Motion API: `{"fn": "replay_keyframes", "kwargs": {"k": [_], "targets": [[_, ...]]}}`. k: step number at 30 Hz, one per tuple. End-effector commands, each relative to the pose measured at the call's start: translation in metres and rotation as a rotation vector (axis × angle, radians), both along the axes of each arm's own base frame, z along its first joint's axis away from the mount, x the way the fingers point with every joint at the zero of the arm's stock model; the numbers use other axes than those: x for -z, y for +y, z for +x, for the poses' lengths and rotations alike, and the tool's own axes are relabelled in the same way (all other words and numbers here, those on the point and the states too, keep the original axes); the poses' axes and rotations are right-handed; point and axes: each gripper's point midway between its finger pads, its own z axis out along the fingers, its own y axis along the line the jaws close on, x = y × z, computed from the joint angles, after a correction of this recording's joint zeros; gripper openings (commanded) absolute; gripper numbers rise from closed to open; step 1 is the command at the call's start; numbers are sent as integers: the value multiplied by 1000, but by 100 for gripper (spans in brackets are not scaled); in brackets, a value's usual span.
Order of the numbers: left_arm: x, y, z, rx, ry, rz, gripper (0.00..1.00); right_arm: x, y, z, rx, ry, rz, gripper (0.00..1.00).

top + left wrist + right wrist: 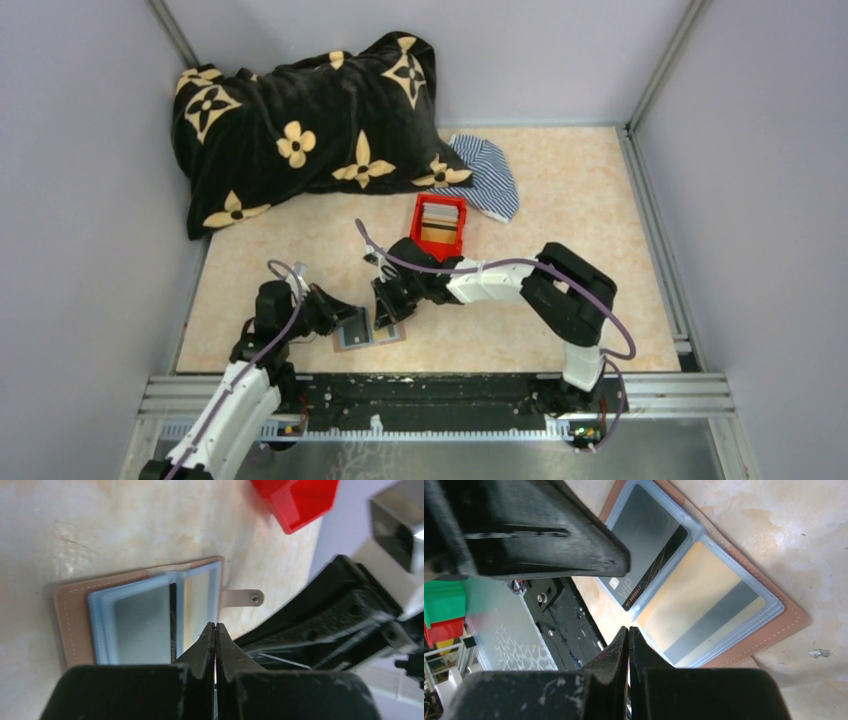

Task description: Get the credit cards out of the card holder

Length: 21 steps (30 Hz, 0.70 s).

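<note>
The card holder lies open and flat near the table's front edge, brown leather around clear pockets. A grey credit card and a tan one sit in the pockets. In the right wrist view the grey card reads VIP, and the tan card has a grey stripe. My left gripper is shut, its tips over the holder's far edge by the grey card. My right gripper is shut at the pocket's corner. Nothing shows between either pair of fingers.
A red open-top box stands behind the holder, also in the left wrist view. A black flowered blanket and a striped cloth lie at the back. The holder's snap tab points toward the right arm.
</note>
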Motion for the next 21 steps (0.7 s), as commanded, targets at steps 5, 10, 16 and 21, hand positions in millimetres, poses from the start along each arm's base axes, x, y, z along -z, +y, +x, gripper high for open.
{"fn": "replay_keyframes", "kwargs": {"k": [5,10,16,21], "targets": [[-11,1,-8,-47,-37,-75,0,-16,22,12,-3,-20,77,0],[5,-6,-10,-77,-30,-217,0,-12,22,13,4,-18,69,0],[-2,15,7,-205,-97,-126,0,-11,15,14,-6,-33,59,0],[-15,17,10,-207,-114,-102,0,-13,24,14,-15,-51,50,0]]}}
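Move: The card holder lies open on the table, its middle about 4 cm below the left hand, some 2 cm back and 2 cm to the right. The black card in its left pocket is about 2 cm back and 1 cm left of that hand; the yellow card about 2 cm back and 5 cm right. The red box stands some 19 cm ahead and 16 cm right of it. From the right hand, the holder's middle is about 1 cm ahead, 2 cm left and 4 cm below. Upward, by about 8 cm and with only a slight forward drift near the end, the left hand climbs away from the open card holder, its fingers staying shut and empty. The wrist tips its fingertips up by roughly 20 degrees on the way. The right hand, also shut, stays low over the yellow card's side, shifting by no more than about a centimetre. ##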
